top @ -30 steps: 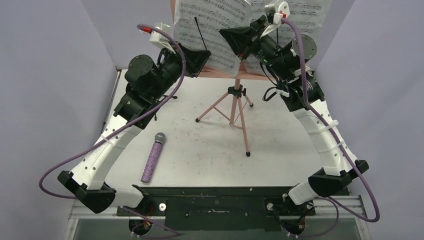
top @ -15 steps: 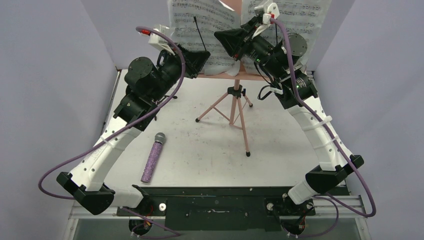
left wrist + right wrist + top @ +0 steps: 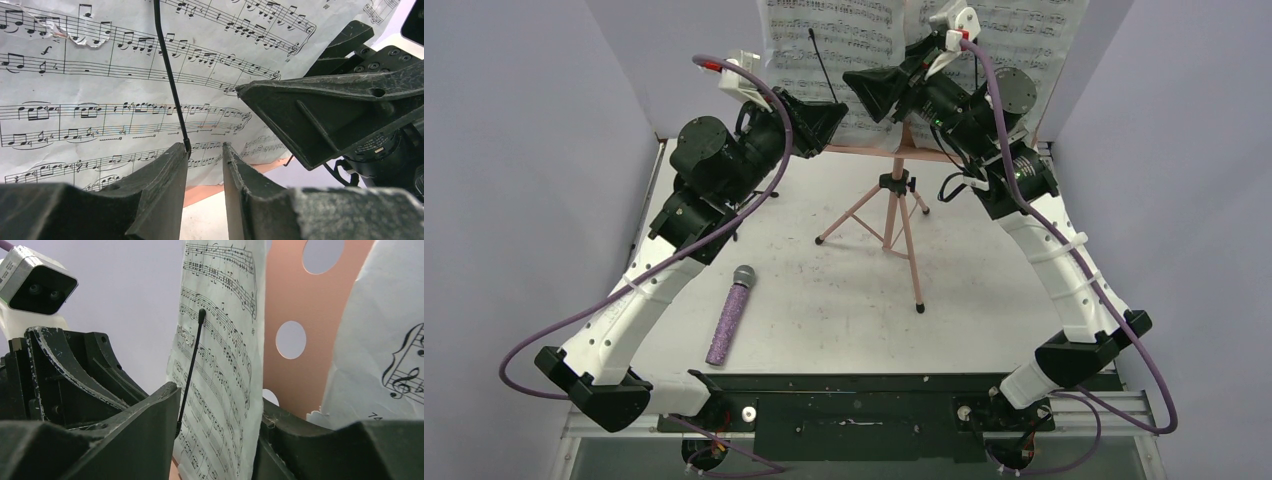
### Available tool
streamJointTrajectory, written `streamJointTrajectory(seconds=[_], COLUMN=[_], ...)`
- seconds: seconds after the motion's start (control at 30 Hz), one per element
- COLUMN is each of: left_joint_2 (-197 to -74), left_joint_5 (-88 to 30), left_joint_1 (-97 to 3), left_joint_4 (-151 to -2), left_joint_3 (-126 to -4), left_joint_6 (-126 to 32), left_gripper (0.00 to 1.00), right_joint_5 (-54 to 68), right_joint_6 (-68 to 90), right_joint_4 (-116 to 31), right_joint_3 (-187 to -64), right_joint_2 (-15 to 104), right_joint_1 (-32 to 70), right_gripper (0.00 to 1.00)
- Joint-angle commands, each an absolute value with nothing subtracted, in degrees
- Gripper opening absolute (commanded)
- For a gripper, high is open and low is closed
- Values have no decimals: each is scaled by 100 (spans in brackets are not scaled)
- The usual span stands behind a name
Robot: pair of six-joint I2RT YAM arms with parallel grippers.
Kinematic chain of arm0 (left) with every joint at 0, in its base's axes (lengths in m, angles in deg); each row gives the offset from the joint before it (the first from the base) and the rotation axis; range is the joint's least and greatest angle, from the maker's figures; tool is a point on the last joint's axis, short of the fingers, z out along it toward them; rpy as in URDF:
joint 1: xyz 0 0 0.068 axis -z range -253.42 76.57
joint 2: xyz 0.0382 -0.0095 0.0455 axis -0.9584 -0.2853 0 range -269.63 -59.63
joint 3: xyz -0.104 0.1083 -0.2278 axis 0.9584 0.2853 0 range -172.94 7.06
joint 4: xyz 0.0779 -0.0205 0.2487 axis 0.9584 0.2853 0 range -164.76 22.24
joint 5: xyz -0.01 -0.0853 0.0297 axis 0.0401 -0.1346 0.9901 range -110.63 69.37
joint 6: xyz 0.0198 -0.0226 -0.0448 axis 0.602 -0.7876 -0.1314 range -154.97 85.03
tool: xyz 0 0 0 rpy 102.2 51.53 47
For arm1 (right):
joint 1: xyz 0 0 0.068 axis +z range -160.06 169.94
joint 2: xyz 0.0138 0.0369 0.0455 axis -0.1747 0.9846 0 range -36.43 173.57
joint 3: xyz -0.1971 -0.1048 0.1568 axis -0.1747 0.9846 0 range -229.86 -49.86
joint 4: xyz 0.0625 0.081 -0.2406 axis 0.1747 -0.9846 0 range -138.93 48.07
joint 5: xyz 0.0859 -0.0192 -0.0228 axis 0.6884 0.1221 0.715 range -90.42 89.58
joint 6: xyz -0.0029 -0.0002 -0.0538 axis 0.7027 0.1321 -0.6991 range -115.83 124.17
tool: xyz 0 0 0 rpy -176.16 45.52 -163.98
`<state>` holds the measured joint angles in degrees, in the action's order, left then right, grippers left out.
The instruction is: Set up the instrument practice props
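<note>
The pink perforated music stand [image 3: 894, 205] stands at the table's back middle on its tripod. Two white sheet-music pages lean on it, left [image 3: 824, 35] and right [image 3: 1029, 30]. A thin black retaining arm [image 3: 170, 75] lies across the left page. My left gripper [image 3: 827, 113] is open and empty at that page's lower edge [image 3: 100, 75]. My right gripper [image 3: 866, 85] is open, and the left page's right edge [image 3: 220, 340] stands between its jaws. The purple glitter microphone [image 3: 729, 315] lies on the table at front left. The black mic stand is mostly hidden under my left arm.
Grey walls close in the table on the left, back and right. The stand's pink desk [image 3: 295, 300] shows bare between the two pages. The right page [image 3: 390, 340] is torn at its lower left corner. My two grippers are close together in front of the stand.
My right gripper has hardly moved from the left page's right edge. That page's bent top corner now lies flat. My left gripper has hardly moved.
</note>
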<state>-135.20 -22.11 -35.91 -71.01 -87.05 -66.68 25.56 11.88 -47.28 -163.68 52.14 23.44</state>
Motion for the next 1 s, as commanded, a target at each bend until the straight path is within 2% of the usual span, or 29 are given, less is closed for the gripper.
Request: streamJointTrajectory(seconds=[0.0, 0.5, 0.6, 0.73, 0.77, 0.97], left_joint_2=[-13363, -13252, -13217, -13157, -13142, -12981], left_joint_5=[-2136, -1882, -1839, -1758, -1734, -1539], left_joint_1=[-3554, -3559, -3554, -3563, -3563, -3572], left_joint_4=[-7395, -7397, -7397, -7387, -7388, -7328], left_joint_3=[-8748, -8666, -8648, -8623, -8600, -8484], left_joint_6=[-6580, -6367, -6322, -6250, -6234, -6062], left_gripper=[31, 38, 42, 52, 56, 67], right_joint_5=[2317, 1726, 1669, 1699, 1740, 2417], right_joint_6=[1029, 771, 723, 691, 693, 483], right_joint_4=[-4580, -4104, -3844, -3545, -3464, -3104], right_joint_3=[-16575, -16293, -16132, -15960, -15910, -15511], right_joint_2=[4950, 4592, 4481, 4332, 4300, 4088], right_joint_1=[2377, 2372, 2374, 2377, 2368, 2371], right_gripper=[45, 42, 46, 53, 57, 71])
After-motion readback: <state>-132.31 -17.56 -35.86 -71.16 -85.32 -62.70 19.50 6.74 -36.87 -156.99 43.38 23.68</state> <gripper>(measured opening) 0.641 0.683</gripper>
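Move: The right fingers straddle the left sheet's inner edge, which passes between them roughly 1 cm ahead and 2 cm right of that hand point. From the right hand, the right wire is about 20 cm right and 4 cm ahead, the right sheet's middle some 22 cm right and 5 cm ahead. The bend of the left wire is 3 cm ahead of the left hand, centred sideways, and 1 cm lower. The right fingers come free of the left sheet's inner edge, opening wider as that hand climbs about 5 cm, swings right nearly as far and draws back some 3 cm, gathering speed while the fingertips tip upward roughly 15 degrees. The left hand waits by the left wire, then eases 2 cm left, its fingers opening to about twice their gap. ##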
